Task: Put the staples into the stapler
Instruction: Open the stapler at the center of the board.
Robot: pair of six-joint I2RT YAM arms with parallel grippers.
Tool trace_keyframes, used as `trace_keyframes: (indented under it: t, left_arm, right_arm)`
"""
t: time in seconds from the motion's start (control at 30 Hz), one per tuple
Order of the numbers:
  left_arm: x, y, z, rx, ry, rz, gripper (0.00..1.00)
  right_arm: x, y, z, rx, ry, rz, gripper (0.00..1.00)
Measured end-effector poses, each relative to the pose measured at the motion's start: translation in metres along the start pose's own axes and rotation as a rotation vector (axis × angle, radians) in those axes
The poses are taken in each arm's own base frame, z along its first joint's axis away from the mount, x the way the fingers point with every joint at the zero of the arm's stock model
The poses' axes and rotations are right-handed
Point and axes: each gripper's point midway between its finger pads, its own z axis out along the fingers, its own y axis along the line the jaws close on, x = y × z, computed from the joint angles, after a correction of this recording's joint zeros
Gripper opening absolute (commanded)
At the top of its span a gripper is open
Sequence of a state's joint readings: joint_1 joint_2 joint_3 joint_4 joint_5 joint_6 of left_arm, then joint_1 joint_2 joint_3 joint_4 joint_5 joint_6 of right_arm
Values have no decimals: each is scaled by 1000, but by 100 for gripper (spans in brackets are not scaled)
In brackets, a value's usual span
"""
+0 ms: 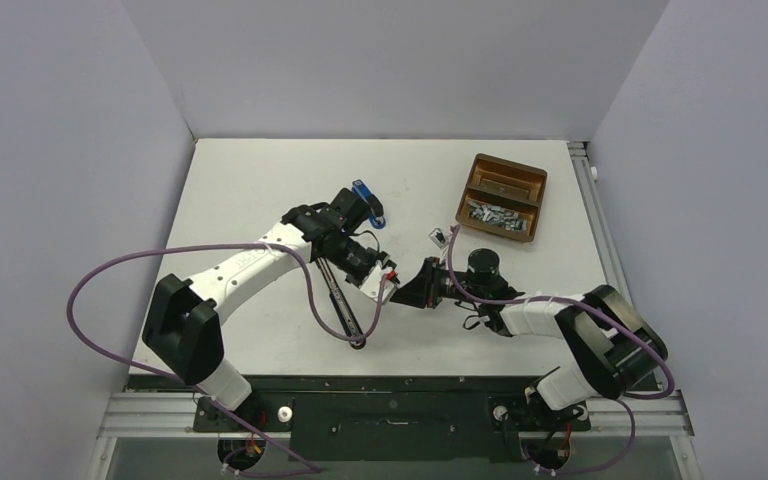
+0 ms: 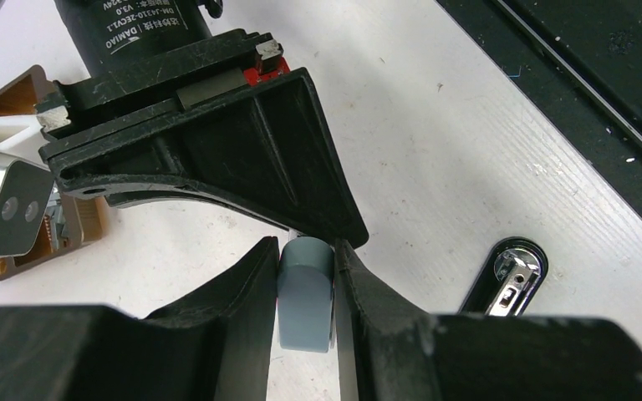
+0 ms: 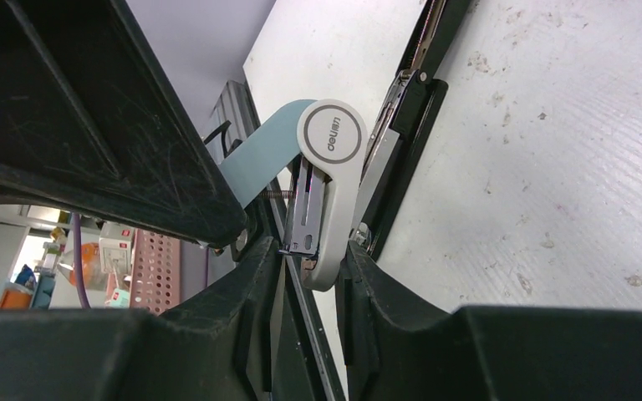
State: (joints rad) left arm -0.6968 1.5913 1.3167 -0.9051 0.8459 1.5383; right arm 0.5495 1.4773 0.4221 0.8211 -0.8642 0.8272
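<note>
The stapler [image 1: 345, 305] is held swung open above the table's centre. My left gripper [image 2: 308, 246] is shut on the tip of the grey-blue lid [image 2: 305, 292]. My right gripper [image 3: 309, 251] faces it and is shut on the free end of the white base, with the metal magazine [image 3: 305, 221] between its fingers. In the top view the two grippers [image 1: 380, 275] [image 1: 408, 285] meet at the stapler. The staples [image 1: 490, 213] lie in the near compartment of the brown tray [image 1: 501, 180].
The tray stands at the back right, away from both arms. The small pale object [image 1: 438, 237] between it and the grippers is my right wrist camera. The table's near edge and a black rail [image 1: 390, 385] run in front of the arm bases. Purple cables loop off both arms.
</note>
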Motion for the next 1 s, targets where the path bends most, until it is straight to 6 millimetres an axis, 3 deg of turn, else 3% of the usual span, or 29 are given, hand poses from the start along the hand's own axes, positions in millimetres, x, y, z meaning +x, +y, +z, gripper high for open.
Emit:
trace_keyframes:
  t: [0.23, 0.5, 0.77, 1.0]
  left_arm:
    - [4, 3, -7, -27, -8, -65, 0]
    - [25, 8, -28, -87, 5, -152, 0]
    - [41, 1, -31, -92, 27, -187, 0]
    - [67, -1, -30, -84, 49, -232, 0]
  right_arm:
    - [5, -8, -6, 44, -28, -4, 8]
    - [3, -20, -10, 106, -72, -15, 9]
    - [9, -23, -13, 114, -68, -6, 8]
    - [11, -26, -13, 118, -69, 2, 8]
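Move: The small stapler is held between both hands, already part open. The left hand pinches its blue-grey cover, with the stapler's middle about 2 cm to the left, 1 cm ahead and 2 cm lower. The right hand pinches the free end of the white body, with that middle some 3 cm to the left, level fore and aft, and 2 cm up. From the left hand, the long black stapler lies about 12 cm left, 3 cm ahead, and the blue stapler 4 cm left, 28 cm ahead, both roughly 14 cm below. Still pinching the cover, the left hand draws it forward and left about 5 cm each way, away from the right hand and towards the long black stapler, dipping some 3 cm late on and turning about 10 degrees counter-clockwise. The right hand keeps its pinch on the white body, sinking 2.5 cm and easing slightly right with a small clockwise turn. ##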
